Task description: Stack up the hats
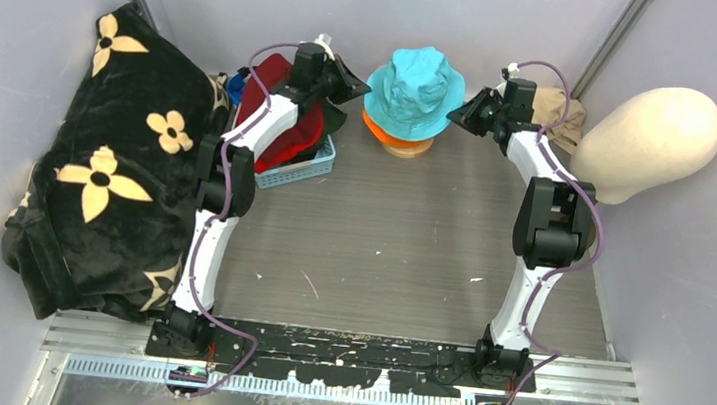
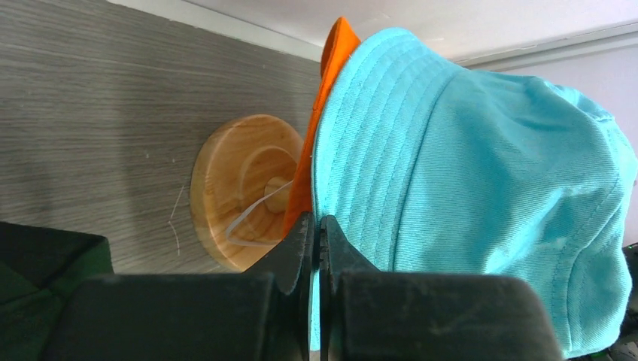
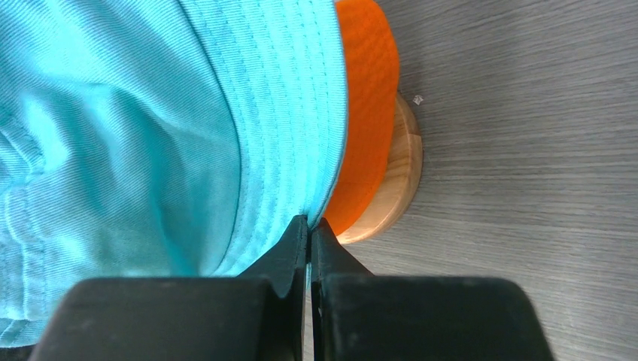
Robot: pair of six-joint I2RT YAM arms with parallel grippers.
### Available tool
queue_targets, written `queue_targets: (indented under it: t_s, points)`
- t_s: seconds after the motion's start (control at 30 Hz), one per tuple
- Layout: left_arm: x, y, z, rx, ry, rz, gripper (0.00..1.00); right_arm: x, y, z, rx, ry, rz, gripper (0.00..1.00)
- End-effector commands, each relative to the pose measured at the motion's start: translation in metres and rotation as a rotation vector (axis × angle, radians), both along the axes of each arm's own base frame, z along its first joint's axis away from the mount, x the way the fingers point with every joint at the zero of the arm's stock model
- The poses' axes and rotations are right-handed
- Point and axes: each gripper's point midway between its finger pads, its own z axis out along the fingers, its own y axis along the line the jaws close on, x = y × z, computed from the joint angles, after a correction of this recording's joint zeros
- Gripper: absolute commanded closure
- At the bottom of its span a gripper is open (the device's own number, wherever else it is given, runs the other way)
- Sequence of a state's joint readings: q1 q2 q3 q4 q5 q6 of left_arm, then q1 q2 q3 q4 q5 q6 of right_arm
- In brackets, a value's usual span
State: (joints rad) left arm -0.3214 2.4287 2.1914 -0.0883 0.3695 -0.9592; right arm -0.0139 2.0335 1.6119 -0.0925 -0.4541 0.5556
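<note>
A teal bucket hat (image 1: pixel 415 86) sits over an orange bucket hat (image 1: pixel 394 136) on a round wooden stand (image 1: pixel 410 151) at the back middle of the table. My left gripper (image 1: pixel 358 88) is shut on the left edge of the teal brim. In the left wrist view my left gripper (image 2: pixel 317 218) pinches the teal hat (image 2: pixel 466 173) beside the orange hat (image 2: pixel 331 68). My right gripper (image 1: pixel 460 113) is shut on the right edge of the brim. The right wrist view shows my right gripper (image 3: pixel 309 220) on the teal hat (image 3: pixel 150 113), above the orange hat (image 3: pixel 369 98).
A blue basket (image 1: pixel 303 169) behind the left arm holds a red hat (image 1: pixel 286 135), with a blue cap (image 1: pixel 236 84) and a dark green cap (image 1: pixel 333 117) beside it. A black flowered blanket (image 1: pixel 107 166) fills the left side. A beige rag (image 1: pixel 557 108) and a cream head form (image 1: pixel 653 138) stand at the back right.
</note>
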Motion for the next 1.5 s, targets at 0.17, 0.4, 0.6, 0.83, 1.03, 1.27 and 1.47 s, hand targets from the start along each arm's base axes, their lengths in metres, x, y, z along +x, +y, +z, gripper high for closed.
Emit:
queue_targets:
  t_s: [0.17,0.4,0.6,0.83,1.03,1.27,1.47]
  points:
    - [0.001,0.016,0.005,0.067,-0.023,0.038,1.0,0.011,0.001,-0.021,-0.029,0.013,-0.011,0.99]
    - [0.0,0.022,-0.003,0.116,-0.007,0.046,1.0,0.013,0.006,-0.035,-0.033,0.027,-0.008,0.99]
    - [-0.001,0.024,-0.013,0.15,0.019,0.05,1.0,0.014,0.005,-0.031,-0.037,0.017,-0.009,0.99]
    - [-0.002,0.038,0.015,0.21,-0.025,0.084,0.81,0.011,-0.001,-0.008,-0.063,-0.027,-0.033,0.74]
    - [-0.01,0.054,0.053,0.28,-0.078,0.122,0.62,-0.002,-0.01,0.024,-0.103,-0.07,-0.074,0.49]
    - [-0.034,0.071,0.111,0.288,-0.178,0.173,0.61,-0.044,-0.021,0.075,-0.158,-0.154,-0.129,0.45]
    - [-0.064,0.1,0.132,0.445,-0.208,0.252,0.61,-0.084,-0.001,0.117,-0.227,-0.249,-0.095,0.44]
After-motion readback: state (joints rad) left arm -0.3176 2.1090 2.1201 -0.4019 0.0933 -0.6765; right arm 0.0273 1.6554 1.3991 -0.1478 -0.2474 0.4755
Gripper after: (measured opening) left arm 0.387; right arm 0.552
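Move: Both hands still pinch opposite sides of the blue hat's brim. The orange hat on the wooden stand lies about 11 cm right, 2 cm back and 5 cm below the left hand, and some 12 cm left, 3 cm ahead and 4 cm below the right. The red hat in the basket is roughly 17 cm left and 8 cm back of the left hand, the beige hat about 20 cm right and 6 cm ahead of the right, both lower. Both hands lower the blue hat some 5 cm onto the orange one, open, then rise, drawing back. ##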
